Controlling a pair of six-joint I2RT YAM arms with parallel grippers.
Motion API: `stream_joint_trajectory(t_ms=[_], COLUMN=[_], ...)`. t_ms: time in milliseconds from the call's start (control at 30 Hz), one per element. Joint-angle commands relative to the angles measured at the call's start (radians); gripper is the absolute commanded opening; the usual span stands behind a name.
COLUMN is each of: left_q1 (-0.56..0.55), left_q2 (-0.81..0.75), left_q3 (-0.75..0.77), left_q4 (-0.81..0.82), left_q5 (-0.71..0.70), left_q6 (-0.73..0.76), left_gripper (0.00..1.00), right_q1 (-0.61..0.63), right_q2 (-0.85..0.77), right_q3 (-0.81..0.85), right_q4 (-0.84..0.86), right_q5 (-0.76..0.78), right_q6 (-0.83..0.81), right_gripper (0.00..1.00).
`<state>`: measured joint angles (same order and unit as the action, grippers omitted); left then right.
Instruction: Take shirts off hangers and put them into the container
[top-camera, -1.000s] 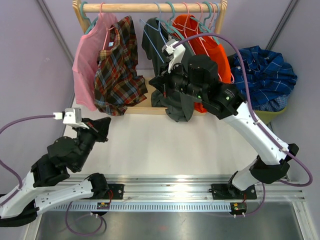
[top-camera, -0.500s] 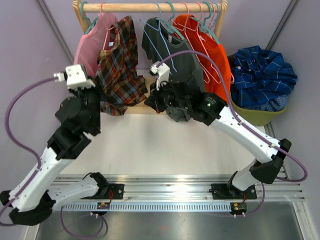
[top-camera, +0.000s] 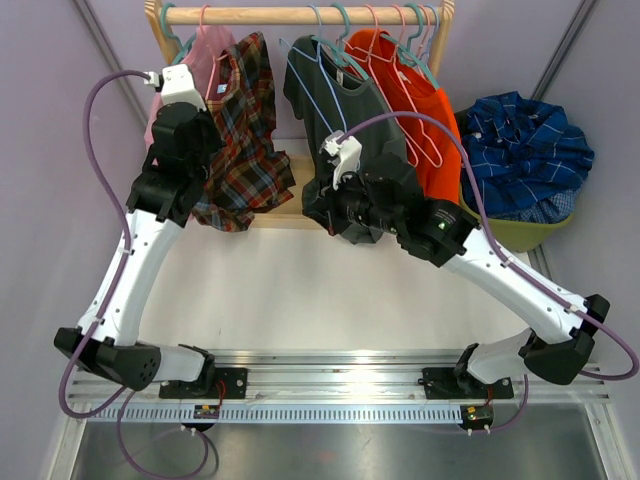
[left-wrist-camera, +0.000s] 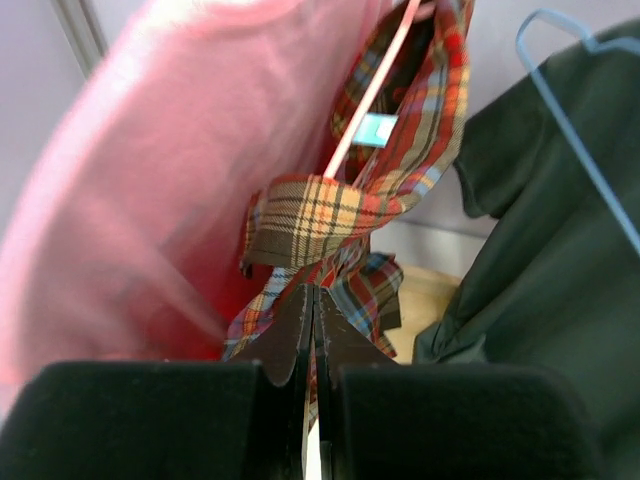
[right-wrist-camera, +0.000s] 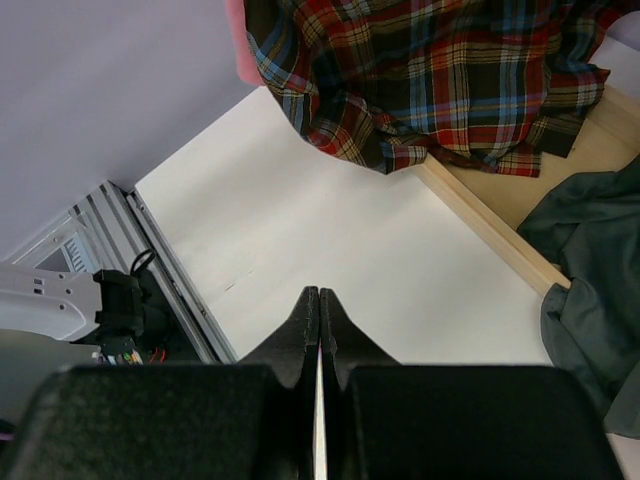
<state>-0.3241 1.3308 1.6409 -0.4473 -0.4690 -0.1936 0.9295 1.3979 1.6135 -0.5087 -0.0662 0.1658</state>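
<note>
On the rack hang a pink shirt (top-camera: 165, 105), a red-brown-green plaid shirt (top-camera: 245, 150), a dark grey shirt (top-camera: 335, 100) and an orange shirt (top-camera: 425, 95), on thin hangers (top-camera: 318, 75). A dark blue plaid shirt (top-camera: 525, 145) lies bunched in the olive container (top-camera: 520, 232) at the right. My left gripper (left-wrist-camera: 314, 290) is shut and empty, raised close to the plaid shirt (left-wrist-camera: 330, 215) with the pink shirt (left-wrist-camera: 150, 180) on its left and a pink hanger (left-wrist-camera: 370, 95) ahead. My right gripper (right-wrist-camera: 319, 292) is shut and empty above the white table, in front of the dark grey shirt (right-wrist-camera: 590, 290).
A thick wooden rail (top-camera: 300, 14) tops the rack, and its wooden base board (right-wrist-camera: 490, 235) runs along the table under the shirts. A lavender-blue hanger (left-wrist-camera: 580, 80) carries the dark grey shirt. Purple walls close in on both sides.
My left arm has swung forward from high over the table's left side to the pink and plaid shirts. My right gripper has dropped and shifted a little in front of the dark grey shirt.
</note>
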Motion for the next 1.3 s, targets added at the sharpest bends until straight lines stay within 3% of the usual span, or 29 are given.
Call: stream_joint_trajectory(t_ms=[0, 233, 433, 567, 833, 1133, 1267], left_q1=[0.026, 0.026, -0.016, -0.082, -0.067, 0.081, 0.106], left_q2=[0.027, 0.097, 0.033, -0.109, -0.058, 0.085, 0.110], left_q3=[0.048, 0.112, 0.015, -0.105, -0.038, 0.057, 0.088], left_q4=[-0.027, -0.106, -0.024, 0.146, 0.119, 0.067, 0.028], left_q5=[0.040, -0.111, -0.160, -0.114, -0.302, -0.200, -0.088], left_q6=[-0.020, -0.023, 0.026, 0.086, 0.157, 0.094, 0.062], left_gripper=[0.00, 0.00, 0.00, 0.00, 0.00, 0.00, 0.00], right_q1=[0.012, 0.011, 0.012, 0.011, 0.011, 0.011, 0.011], right_q2=[-0.030, -0.028, -0.014, 0.007, 0.030, -0.003, -0.017], right_q3=[-0.023, -0.043, -0.032, -0.017, -0.006, -0.027, -0.043], right_q4=[0.045, 0.047, 0.035, 0.027, 0.019, 0.006, 0.007], right_q5=[0.034, 0.039, 0.049, 0.043, 0.036, 0.060, 0.060], right_q6=[0.011, 0.023, 0.026, 0.028, 0.028, 0.021, 0.023], right_gripper=[0.00, 0.00, 0.00, 0.00, 0.00, 0.00, 0.00])
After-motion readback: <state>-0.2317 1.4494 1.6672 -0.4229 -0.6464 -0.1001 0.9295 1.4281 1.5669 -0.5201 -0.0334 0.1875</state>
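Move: The plaid shirt hangs just ahead of the left hand's shut fingers, its middle about 5 cm forward, 7 cm to the right and 3 cm lower. Beside it the pink shirt hangs some 5 cm ahead and 5 cm to the left; the grey shirt is about 5 cm ahead and 23 cm to the right. From the right hand the plaid shirt lies roughly 18 cm ahead, 16 cm left and 3 cm up. Down and slightly forward first, the left hand then backs out about 4 cm, rises, and swings left before reaching forward and down again, to the border between the pink and plaid shirts. Its fingers stay shut and turn some 15 degrees counter-clockwise. The right hand, also shut, sinks about 4 cm in front of the grey shirt. ##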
